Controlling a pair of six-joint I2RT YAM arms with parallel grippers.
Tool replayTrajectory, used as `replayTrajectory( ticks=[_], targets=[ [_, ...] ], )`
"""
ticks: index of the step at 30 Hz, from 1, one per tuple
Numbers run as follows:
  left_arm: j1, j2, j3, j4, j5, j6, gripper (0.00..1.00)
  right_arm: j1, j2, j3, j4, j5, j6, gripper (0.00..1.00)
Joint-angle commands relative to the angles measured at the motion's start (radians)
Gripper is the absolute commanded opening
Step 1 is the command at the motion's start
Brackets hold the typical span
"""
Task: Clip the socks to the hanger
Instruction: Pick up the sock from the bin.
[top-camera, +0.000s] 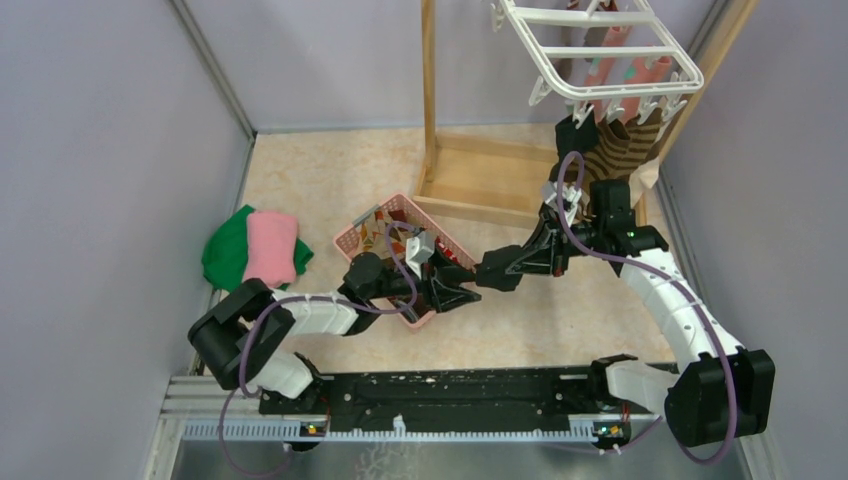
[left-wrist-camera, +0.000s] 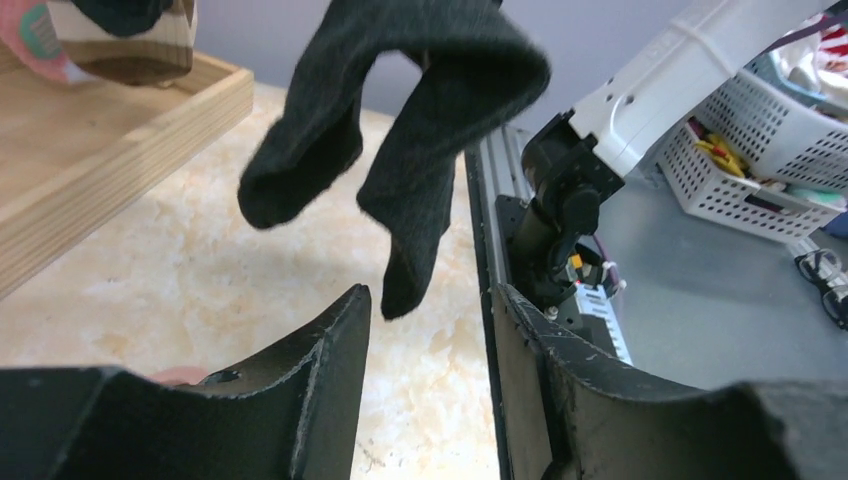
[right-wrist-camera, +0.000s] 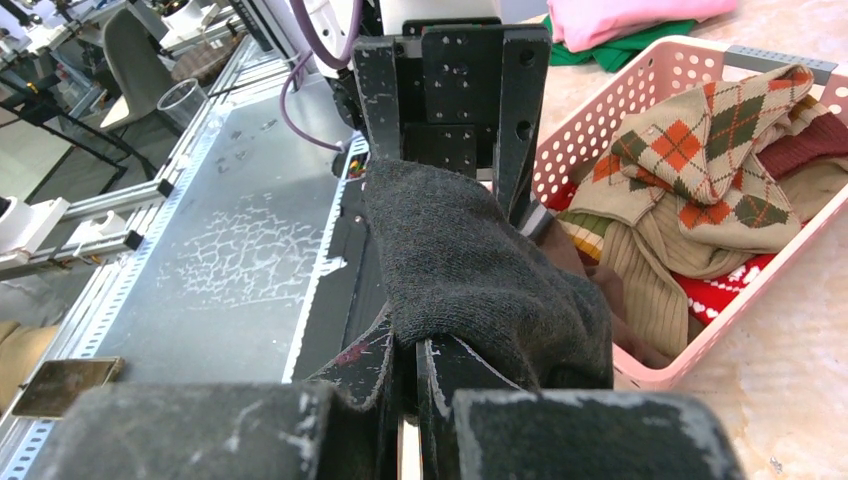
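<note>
My right gripper (right-wrist-camera: 415, 345) is shut on a black sock (right-wrist-camera: 470, 260), which drapes over its fingers. In the left wrist view the same black sock (left-wrist-camera: 420, 110) hangs down, its tip just above the gap of my left gripper (left-wrist-camera: 428, 300), whose jaws stand apart with nothing between them. From above, the left gripper (top-camera: 458, 293) faces the right gripper (top-camera: 492, 272) next to the pink basket. The white hanger (top-camera: 600, 50) hangs at the top right with a striped sock (top-camera: 622, 150) and pink socks (top-camera: 640, 72) clipped under it. An argyle sock (right-wrist-camera: 700, 150) lies in the basket.
The pink basket (top-camera: 345, 240) stands mid-table under the left arm, holding several socks. Folded green and pink cloths (top-camera: 255, 250) lie at the left wall. The wooden stand (top-camera: 430, 100) with its base frame (left-wrist-camera: 120, 150) rises behind. Grey walls close both sides.
</note>
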Motion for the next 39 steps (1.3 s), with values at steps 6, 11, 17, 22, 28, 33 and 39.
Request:
replayTrajectory(
  ticks=[6,11,17,22,28,33,39],
  targets=[
    [-0.008,0.063,0.081,0.185,0.02,-0.154,0.46,-0.007,-0.011,0.002,-0.004,-0.009,-0.031,0.0],
    [-0.009,0.078,0.088,0.219,0.04,-0.188,0.39,-0.006,-0.011,0.002,-0.003,-0.007,-0.032,0.0],
    [-0.012,0.098,0.103,0.237,0.064,-0.226,0.35,-0.005,-0.012,0.002,-0.001,-0.003,-0.033,0.0],
    [-0.011,0.116,0.117,0.246,0.095,-0.248,0.14,-0.005,-0.011,0.001,0.001,0.007,-0.031,0.0],
    [-0.006,0.101,0.115,0.233,0.092,-0.342,0.0,-0.008,-0.014,-0.003,0.03,0.07,-0.002,0.02],
    [0.044,0.079,0.091,0.205,0.016,-0.611,0.0,-0.051,-0.029,0.049,-0.089,0.19,-0.115,0.38],
    [0.104,0.065,0.068,0.164,-0.057,-0.926,0.0,-0.085,-0.066,0.189,-0.453,0.285,-0.631,0.72]
  ],
)
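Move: The dark grey sock hangs from the right hand's shut fingers, its middle some 3 cm to that hand's left and 2 cm below; the left gripper waits about 8 cm to the right hand's left and 3 cm back. From the half-open left hand, the sock's middle is about 5 cm right, 3 cm ahead and 3 cm up. The pink bin's middle is roughly 11 cm left of the left hand, 6 cm ahead and 14 cm below. While the right hand stays put and keeps its pinch, the left rises about 2.5 cm and edges right to the loose near end of the grey sock, shuts its fingers fully on that end, then goes slightly forward and up while rolling some 30 degrees about the line of its fingers. Once the left has the sock, the right hand opens about two thirds, letting go, and backs clear forward, to its right and a little down, roughly 4.5 cm in all, turning slightly clockwise. ##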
